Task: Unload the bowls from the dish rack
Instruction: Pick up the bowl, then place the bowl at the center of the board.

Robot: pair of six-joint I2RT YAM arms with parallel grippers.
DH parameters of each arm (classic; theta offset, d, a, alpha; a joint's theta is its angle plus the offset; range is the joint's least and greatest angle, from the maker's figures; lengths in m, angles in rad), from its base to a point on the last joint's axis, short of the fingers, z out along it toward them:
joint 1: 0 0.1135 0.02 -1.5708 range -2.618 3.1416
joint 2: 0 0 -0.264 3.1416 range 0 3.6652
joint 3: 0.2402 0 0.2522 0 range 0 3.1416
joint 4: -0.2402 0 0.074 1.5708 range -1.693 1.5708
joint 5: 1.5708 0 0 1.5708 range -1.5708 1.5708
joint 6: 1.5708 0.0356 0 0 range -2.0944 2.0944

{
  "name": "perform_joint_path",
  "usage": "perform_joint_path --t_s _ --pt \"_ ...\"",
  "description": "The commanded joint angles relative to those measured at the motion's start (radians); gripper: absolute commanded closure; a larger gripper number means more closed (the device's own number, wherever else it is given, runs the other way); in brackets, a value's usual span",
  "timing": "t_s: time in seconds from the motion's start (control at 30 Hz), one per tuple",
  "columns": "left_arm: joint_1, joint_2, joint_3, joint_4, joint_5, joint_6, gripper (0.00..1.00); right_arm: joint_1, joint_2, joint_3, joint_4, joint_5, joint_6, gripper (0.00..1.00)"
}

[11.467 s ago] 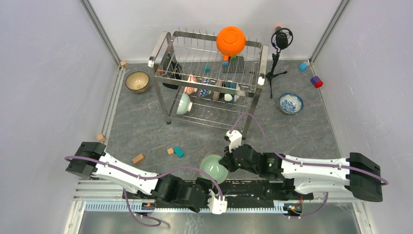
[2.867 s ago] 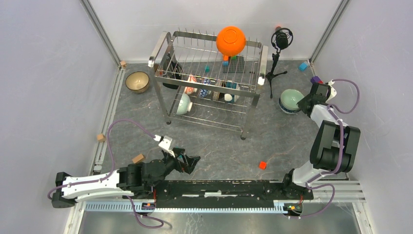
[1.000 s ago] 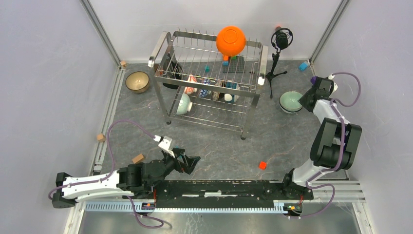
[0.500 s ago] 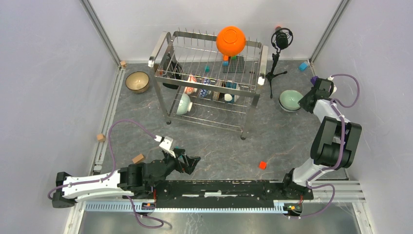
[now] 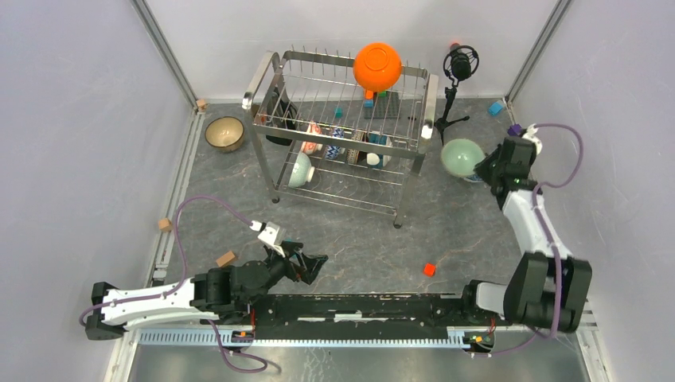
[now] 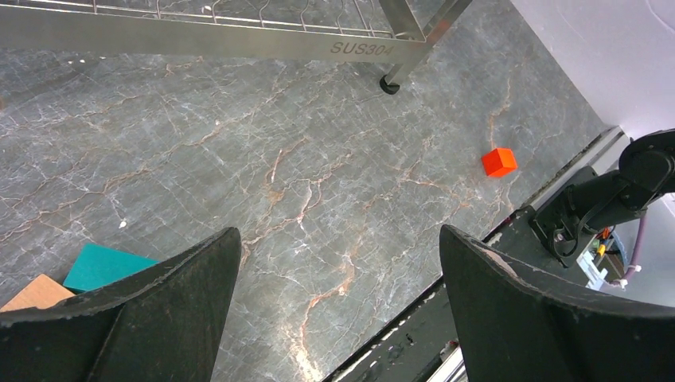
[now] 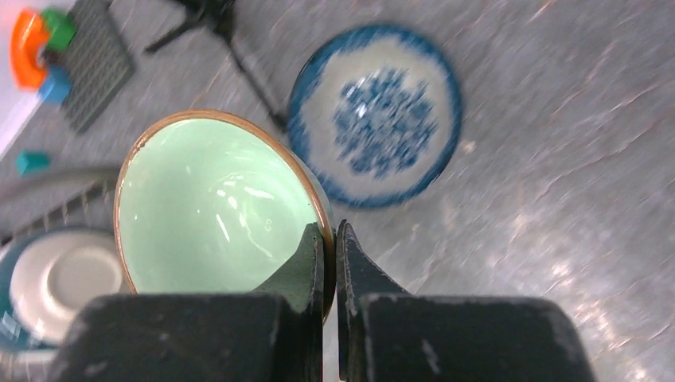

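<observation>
The steel dish rack [image 5: 259,83] stands at the back. An orange bowl [image 5: 377,66] sits on its top tier, and a pale green bowl [image 5: 300,169] and patterned bowls [image 5: 334,142] stand lower down. My right gripper [image 5: 484,165] is shut on the rim of another pale green bowl [image 5: 461,155], held tilted above the table right of the rack. In the right wrist view that green bowl [image 7: 215,207] has its rim pinched by the right gripper [image 7: 330,231], above a blue-and-white bowl [image 7: 378,127] on the table. My left gripper [image 5: 314,264] is open over bare table, as the left wrist view shows the gripper [image 6: 338,235].
A brown-gold bowl [image 5: 224,133] sits left of the rack. A black microphone stand [image 5: 455,87] stands right of the rack, behind the held bowl. Small blocks lie about: red [image 5: 429,269], brown [image 5: 226,259], blue [image 5: 496,107], teal [image 6: 103,267]. The rack's bottom rail [image 6: 239,40] is ahead of the left gripper.
The right gripper has shut on the green bowl's rim and lifted it off the blue-and-white bowl, swinging it left toward the rack. The left arm has turned and opened its gripper.
</observation>
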Motion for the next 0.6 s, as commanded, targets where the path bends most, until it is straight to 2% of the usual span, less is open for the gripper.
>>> perform_joint_path --t_s 0.0,0.2,0.43,0.57 --pt "0.003 -0.018 0.017 0.036 0.012 -0.059 0.00 0.068 -0.146 -0.132 0.087 -0.005 0.042 1.00" --pt "0.004 -0.020 0.013 0.032 0.017 -0.078 0.00 0.079 -0.234 -0.263 0.090 0.018 0.032 1.00" --pt "0.004 -0.033 0.006 0.016 0.005 -0.090 0.00 0.053 -0.215 -0.335 0.083 0.101 0.014 1.00" --pt "0.004 -0.046 0.005 0.002 -0.003 -0.093 0.00 -0.003 -0.212 -0.376 0.090 0.104 0.008 1.00"
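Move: The right hand already holds the green bowl by its rim, roughly 13 cm above the table. The bare spot it goes for is about 6 cm back and 6 cm left. The blue-patterned bowl lies about 3 cm ahead, not to either side, and 11 cm below; the rack's near right foot is some 13 cm back and 25 cm left. From the left hand the bare spot lies roughly 20 cm ahead, 41 cm right and 13 cm below. Still pinching the green bowl's rim between its shut fingers, the right hand draws the bowl back about 9 cm, away from above the blue-patterned bowl. It swings some 4 cm left at first, then eases half of that back right, sinking about 8 cm towards the bare table as the fingers tip some 10 degrees further down. ##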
